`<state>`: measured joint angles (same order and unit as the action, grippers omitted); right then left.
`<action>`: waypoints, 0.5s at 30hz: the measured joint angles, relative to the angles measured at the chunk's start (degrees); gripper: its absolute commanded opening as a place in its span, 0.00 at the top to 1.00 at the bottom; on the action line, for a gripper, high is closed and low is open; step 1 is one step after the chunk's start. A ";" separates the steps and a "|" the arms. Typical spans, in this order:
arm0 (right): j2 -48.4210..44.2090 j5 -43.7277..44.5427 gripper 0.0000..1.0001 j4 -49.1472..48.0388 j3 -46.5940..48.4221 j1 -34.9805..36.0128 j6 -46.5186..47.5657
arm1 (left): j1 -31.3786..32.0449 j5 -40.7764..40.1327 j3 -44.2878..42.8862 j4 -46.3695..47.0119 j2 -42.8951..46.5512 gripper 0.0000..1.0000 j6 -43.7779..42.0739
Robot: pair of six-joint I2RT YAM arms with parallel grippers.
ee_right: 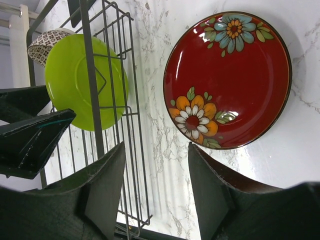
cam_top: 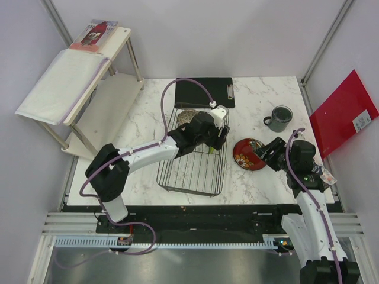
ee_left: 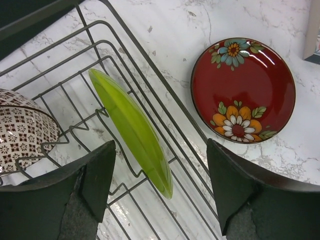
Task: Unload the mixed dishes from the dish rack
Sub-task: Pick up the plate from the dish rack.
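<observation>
The dish rack point(cam_top: 192, 168) is a dark wire basket mid-table. A lime-green plate point(ee_left: 132, 127) stands on edge in it between the dividers, also showing in the right wrist view point(ee_right: 75, 80). A round bowl with a brown-and-white pattern point(ee_left: 22, 130) sits in the rack's far end point(cam_top: 186, 117). My left gripper point(ee_left: 161, 145) is open, its fingers on either side of the green plate's rim, apart from it. The dark red flowered plate point(cam_top: 249, 154) lies flat on the table right of the rack. My right gripper point(ee_right: 156, 147) is open and empty just beside it. The dark mug point(cam_top: 279, 118) stands at the back right. The clear glass is not in view.
A black clipboard point(cam_top: 204, 92) lies behind the rack. A red folder point(cam_top: 343, 112) leans at the right wall. A white shelf unit point(cam_top: 83, 83) stands off the table's left. The rack's side wires point(ee_right: 92, 75) stand well away from my right gripper's left finger.
</observation>
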<state>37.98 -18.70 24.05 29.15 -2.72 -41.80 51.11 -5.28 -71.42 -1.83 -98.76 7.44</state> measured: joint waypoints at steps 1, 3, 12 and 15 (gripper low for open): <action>0.22 0.00 0.40 -0.13 -0.02 0.00 0.00 | -0.07 0.00 0.00 -0.02 -0.39 0.29 0.11; 0.52 0.00 0.40 -0.35 -0.07 0.00 0.00 | -0.22 0.33 0.00 -0.20 -1.11 0.38 0.42; 1.92 0.02 0.40 -1.03 -0.24 0.00 0.02 | -0.92 1.79 0.00 -1.49 -3.32 0.60 1.97; 2.47 0.02 0.40 -1.18 -0.24 -0.02 0.02 | -0.90 2.40 0.00 -1.49 -3.32 0.79 2.32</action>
<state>40.45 -18.68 22.87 28.91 -2.74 -41.78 50.22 -2.87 -71.42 -3.31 -102.08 9.76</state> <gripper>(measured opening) 0.601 0.374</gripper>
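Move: The green plate stands on edge in the rack, its middle about 4 cm ahead of the left hand, level sideways and some 5 cm lower. From that hand the patterned bowl is about 10 cm ahead, 9 cm to the left and 7 cm down; the red plate lies flat outside the rack, about 14 cm to the right, 2 cm back and 12 cm down. From the right hand the green plate is roughly 18 cm left, 8 cm ahead and 5 cm lower. The left hand sinks about 3 cm almost straight down over the green plate, bringing its fingers to either side of the near part of the rim, tips slightly (some 5 degrees) further downward and then all but stops. All the while its fingers draw together from wide open to a bit over a third open, narrowing on the plate from both faces, though whether they already pinch it can't be made out. ##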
